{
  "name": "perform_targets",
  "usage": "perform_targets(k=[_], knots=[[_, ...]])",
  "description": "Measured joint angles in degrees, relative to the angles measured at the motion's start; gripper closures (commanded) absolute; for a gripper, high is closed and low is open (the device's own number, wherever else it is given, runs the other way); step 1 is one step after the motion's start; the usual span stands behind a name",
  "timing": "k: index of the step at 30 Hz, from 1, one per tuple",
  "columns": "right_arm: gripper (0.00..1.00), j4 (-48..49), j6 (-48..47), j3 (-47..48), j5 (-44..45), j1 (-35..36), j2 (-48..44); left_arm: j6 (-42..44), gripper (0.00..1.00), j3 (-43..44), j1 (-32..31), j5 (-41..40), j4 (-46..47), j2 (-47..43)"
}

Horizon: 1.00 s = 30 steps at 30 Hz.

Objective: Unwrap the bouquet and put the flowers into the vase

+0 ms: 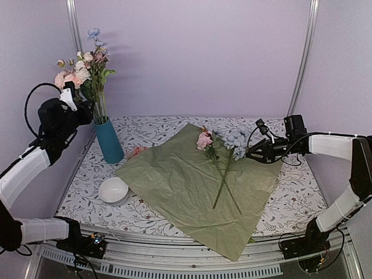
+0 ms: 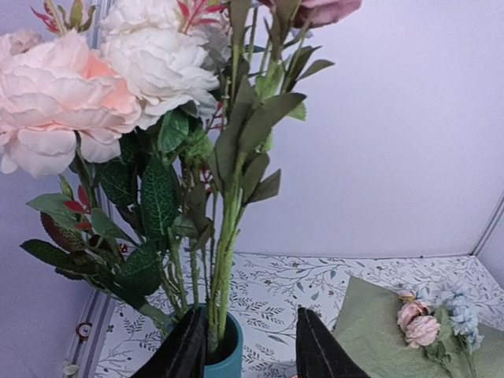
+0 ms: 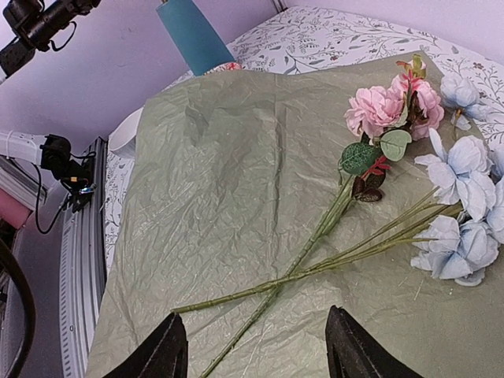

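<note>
The teal vase (image 1: 109, 141) stands at the back left and holds several flowers (image 1: 84, 72) upright. My left gripper (image 1: 87, 109) is beside their stems above the rim. In the left wrist view the jaws are open (image 2: 248, 350), with the green stems (image 2: 223, 260) just inside the left finger and the vase (image 2: 228, 358) below. The bouquet is undone: its olive-green sheet (image 1: 174, 180) lies spread flat, with a pink flower (image 1: 204, 139) and a blue flower (image 1: 235, 139) crossed on it. My right gripper (image 1: 249, 154) hovers open (image 3: 256, 350) over the sheet, short of the crossed stems (image 3: 315, 264).
A white bowl (image 1: 113, 190) sits at the sheet's left corner. A small reddish object (image 1: 136, 151) lies behind it by the vase. Metal frame posts (image 1: 302, 58) and the lilac wall close the back and sides.
</note>
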Motion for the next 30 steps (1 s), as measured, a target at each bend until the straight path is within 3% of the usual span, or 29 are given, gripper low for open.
perform_targets(k=[7, 14, 23, 30], knots=[[0.38, -0.2, 0.3, 0.2, 0.9, 0.0, 0.0, -2.8, 0.61, 1.9, -11.6, 5.1, -9.4, -2.0], [0.38, -0.5, 0.7, 0.4, 1.2, 0.0, 0.7, -5.3, 0.58, 9.6, -26.5, 8.6, -13.2, 6.5], [0.39, -0.4, 0.7, 0.5, 2.1, 0.0, 1.0, -7.7, 0.6, 20.8, -41.0, 12.2, -12.8, 27.7], [0.39, -0.5, 0.7, 0.5, 3.4, -0.1, 1.2, -7.7, 0.57, 39.1, -49.1, 8.8, -21.4, 49.4]])
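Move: The crossing stems of the last two flowers on the paper lie some 48 cm to the right of the left hand, about 5 cm nearer the base and 33 cm below. The pink bloom lies about 40 cm right and 14 cm ahead of that hand, the blue blooms 54 cm right and 15 cm ahead; the filled vase stands about 12 cm ahead and 1 cm left. From the right hand, the crossing is roughly 7 cm left, 2 cm forward and 16 cm down. Towards the crossed stems on the paper, leaving the filled vase behind, the left hand sweeps about 44 cm right and drifts back some 7 cm, staying nearly level at first, then sinking about 15 cm, mostly late. Its wrist swings clockwise by over 50 degrees and tips the empty, part-open fingers about 30 degrees downward; they touch nothing yet. ##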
